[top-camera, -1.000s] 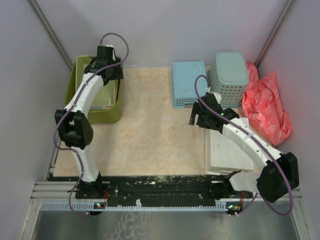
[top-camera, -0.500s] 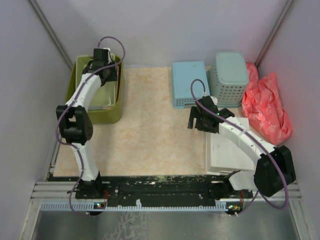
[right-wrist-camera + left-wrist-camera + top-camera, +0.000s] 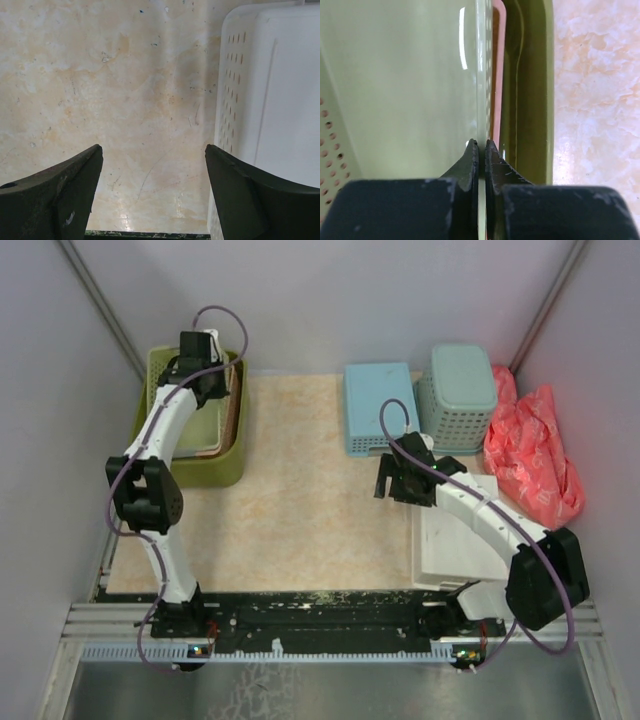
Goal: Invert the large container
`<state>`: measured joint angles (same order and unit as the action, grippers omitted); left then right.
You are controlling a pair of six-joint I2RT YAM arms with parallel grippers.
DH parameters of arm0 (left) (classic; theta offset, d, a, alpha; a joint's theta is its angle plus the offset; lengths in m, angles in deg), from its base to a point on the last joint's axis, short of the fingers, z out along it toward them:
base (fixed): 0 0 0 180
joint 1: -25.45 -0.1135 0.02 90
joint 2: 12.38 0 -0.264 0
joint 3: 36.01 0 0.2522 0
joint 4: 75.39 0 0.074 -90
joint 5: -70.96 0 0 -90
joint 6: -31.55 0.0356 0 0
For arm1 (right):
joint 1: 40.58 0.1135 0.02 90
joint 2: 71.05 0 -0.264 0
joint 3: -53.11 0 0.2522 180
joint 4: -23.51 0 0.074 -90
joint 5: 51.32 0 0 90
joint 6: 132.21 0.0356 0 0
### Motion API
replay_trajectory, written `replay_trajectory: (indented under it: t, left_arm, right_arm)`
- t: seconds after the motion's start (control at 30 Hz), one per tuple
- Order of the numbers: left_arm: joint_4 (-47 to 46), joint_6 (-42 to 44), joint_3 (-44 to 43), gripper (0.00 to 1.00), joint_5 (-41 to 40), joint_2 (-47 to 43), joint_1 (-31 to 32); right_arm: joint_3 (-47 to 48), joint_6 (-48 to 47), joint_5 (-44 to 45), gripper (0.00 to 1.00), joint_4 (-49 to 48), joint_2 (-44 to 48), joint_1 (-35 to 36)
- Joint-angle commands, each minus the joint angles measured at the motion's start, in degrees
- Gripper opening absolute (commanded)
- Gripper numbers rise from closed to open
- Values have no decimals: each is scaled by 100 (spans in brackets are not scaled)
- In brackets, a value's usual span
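Observation:
The large container is a deep olive-green tub standing upright at the table's far left. A light-green tray and a pinkish tray sit inside it. My left gripper is inside the tub, shut on the thin right wall of the light-green tray. In the left wrist view my left gripper pinches that wall, with the pinkish tray's edge and the tub's rim just to its right. My right gripper is open and empty over bare table, which the right wrist view also shows.
A white upturned basket lies under my right arm and appears at the right of the right wrist view. A blue flat container, a teal perforated basket and a red plastic bag stand at the back right.
My left gripper has moved back and left inside the tub with the light-green tray's wall, uncovering the pinkish tray. My right gripper has shifted slightly left.

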<state>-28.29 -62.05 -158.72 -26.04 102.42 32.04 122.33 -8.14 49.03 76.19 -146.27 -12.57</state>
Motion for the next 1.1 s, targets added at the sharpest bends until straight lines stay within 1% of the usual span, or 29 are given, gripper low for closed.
replay_trajectory:
  t: [0.0, 0.2, 0.33, 0.43, 0.53, 0.6, 0.67, 0.73, 0.83, 0.93, 1.0, 1.07]
  left_arm:
    - [-50, 190, -422, 0, -26, -900, -30]
    - [143, 242, -634, 0, 83, -1545, -26]
    - [300, 223, -838, 0, 120, -1909, -16]
    - [328, 176, -920, 0, 290, -2209, -3]
    - [421, 44, -1097, 0, 686, -2453, 45]
    - [527, -162, -1237, 0, 1117, -2562, 101]
    - [550, -457, -1229, 0, 1879, -2712, 174]
    - [421, -828, -1011, 0, 2728, -2908, 297]
    - [26, -1425, -361, 0, 3643, -3299, 593]
    - [-613, -2173, 522, 0, 4201, -3733, 1296]
    - [-1230, -2901, 1222, 0, 4531, -3970, 1800]
    - [-2008, -3632, 2034, 0, 4771, -4186, 2147]
  right_arm:
    - [-44, 103, 99, 84, -1, -248, 47]
    - [8, 376, 1186, 86, 697, -623, -8]
    - [-62, 537, 1515, 87, 916, -543, -387]
    - [-34, 444, 1440, 87, 822, -349, -550]
    - [187, 51, 1004, 87, 624, -142, -551]
    - [283, -85, 714, 87, 480, 87, -555]
    - [347, -190, 382, 87, 267, 450, -551]
    - [368, -292, 48, 87, 6, 863, -550]
    - [462, -341, -196, 87, -265, 1510, -551]
    - [790, -343, 42, 87, -164, 1995, -558]
    - [1169, -391, 341, 88, 45, 2128, -567]
    - [1558, -436, 659, 88, 378, 2159, -581]
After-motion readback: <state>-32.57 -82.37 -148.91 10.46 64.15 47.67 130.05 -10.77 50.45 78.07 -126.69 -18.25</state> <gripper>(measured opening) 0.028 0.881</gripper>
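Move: At the left hand's shut fingers is the pale green basket's right rim, the basket still nested in the olive container, whose middle lies about 8 cm left, 2 cm ahead and 12 cm below. Open table for the basket is some 20 cm right and 9 cm back, 20 cm down; the blue basket stands roughly 38 cm right, 6 cm ahead. From the open right hand, the white basket's middle is about 17 cm right and 7 cm back, a little lower; the blue basket is some 31 cm straight ahead. Hoisting the pale green basket by its pinched rim, the left hand goes nearly straight up about 28 cm with its fingers tipping up, then swings back and right over the open table, rolling left side down and turning clockwise. Meanwhile the open right hand dips, sweeps some 7 cm right against the white basket's left side, then rises well clear. ##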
